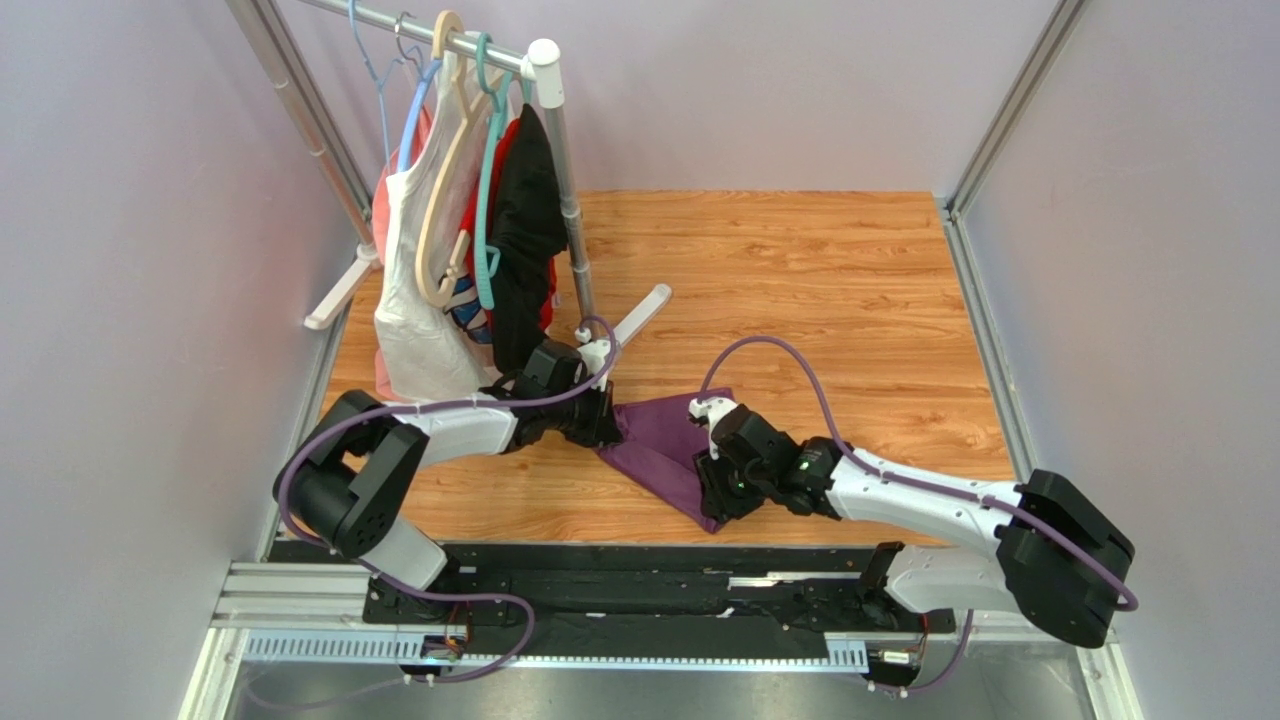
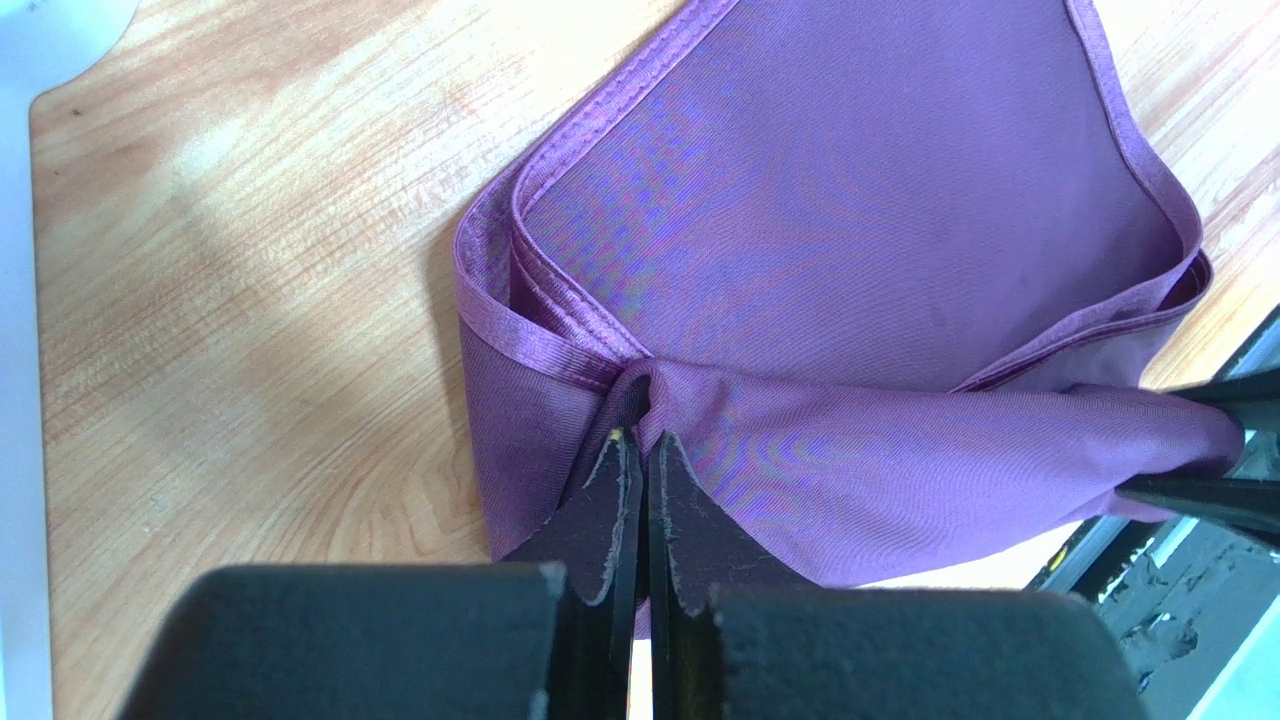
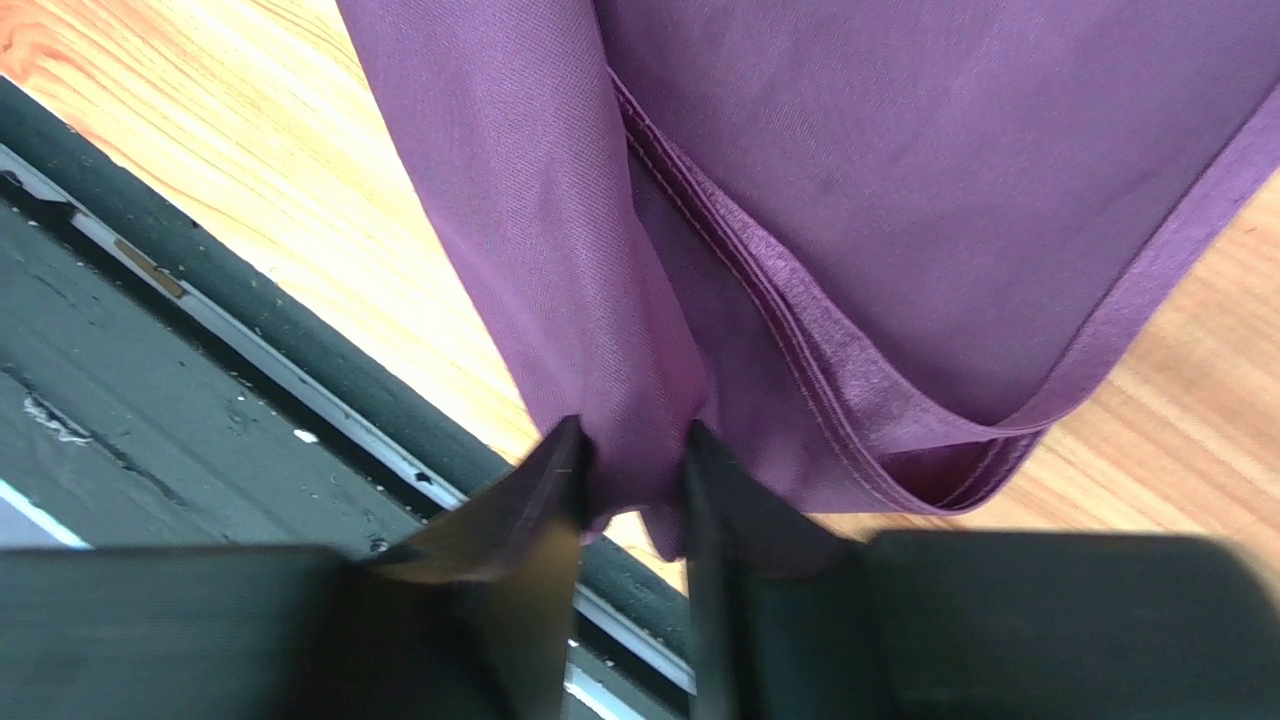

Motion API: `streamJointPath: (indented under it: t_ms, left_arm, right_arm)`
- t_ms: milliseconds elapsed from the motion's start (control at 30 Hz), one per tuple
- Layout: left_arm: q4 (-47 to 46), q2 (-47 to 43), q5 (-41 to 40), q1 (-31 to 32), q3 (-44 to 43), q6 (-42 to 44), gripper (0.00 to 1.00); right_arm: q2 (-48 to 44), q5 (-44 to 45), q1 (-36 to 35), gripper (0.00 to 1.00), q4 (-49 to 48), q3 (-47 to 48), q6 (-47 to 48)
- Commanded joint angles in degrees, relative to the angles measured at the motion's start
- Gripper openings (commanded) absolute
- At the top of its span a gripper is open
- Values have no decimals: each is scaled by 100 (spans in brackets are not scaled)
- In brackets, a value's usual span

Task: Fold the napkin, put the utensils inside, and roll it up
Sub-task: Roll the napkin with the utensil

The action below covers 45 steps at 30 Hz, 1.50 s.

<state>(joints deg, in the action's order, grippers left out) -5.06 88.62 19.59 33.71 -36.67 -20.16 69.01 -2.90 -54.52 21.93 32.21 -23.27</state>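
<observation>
The purple napkin lies folded on the wooden table between my two grippers. My left gripper is at its left corner, jaws pressed together on a pinch of the cloth. A raised fold of napkin stretches from there to my right gripper at the near corner. In the right wrist view the right gripper has a bunch of the napkin filling the narrow gap between its jaws, with both fingers touching it. The utensils are out of view.
A clothes rack with hung garments stands at the back left, close behind the left arm. The black rail runs along the table's near edge, just below the right gripper. Walls close in both sides.
</observation>
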Motion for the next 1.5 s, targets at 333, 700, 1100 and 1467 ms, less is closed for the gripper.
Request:
streamJointPath:
  t_ms: [333,700,1100,1467]
  left_arm:
    - [269,-117,-184,-14,-87,65,2]
    - [242,-337,-351,-23,107,91,25]
    - [-92,-1012,-368,-14,379,-5,62]
    - [-126,-1338,-764,-14,844,-216,78]
  right_arm:
    - [692,-966,372,9,-426,-311,-468]
    - [1061,-1451,636,7,-532,-206,-652]
    - [1096,-1688,776,4,-514,-215,-846]
    - [1439,-2382,1251,0,-945,-364,-557]
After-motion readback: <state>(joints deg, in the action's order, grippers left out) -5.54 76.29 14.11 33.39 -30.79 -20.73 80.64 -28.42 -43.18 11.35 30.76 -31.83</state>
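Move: The right hand stands with its half-closed fingers around the napkin roll's near right end, which lies about 1 cm back of it and 1 cm lower; the table's near edge is some 4 cm behind that hand, and the napkin's flat part about 12 cm ahead and 4 cm to the left. The left hand already pinches the roll's left end, right at its fingertips, with the rack foot roughly 11 cm ahead of it and 2 cm to its left. The right hand finishes closing on the near end of the roll while sinking and drawing back about 1 cm, then carries the pinched cloth some 3 cm to the left, tilting about 25 degrees so its fingertips swing back towards the base and leftward, and keeps its pinch. The left hand first holds the other end, then eases off slightly forward and left, opens its fingers wide and lifts about 3 cm, letting go of the roll. ##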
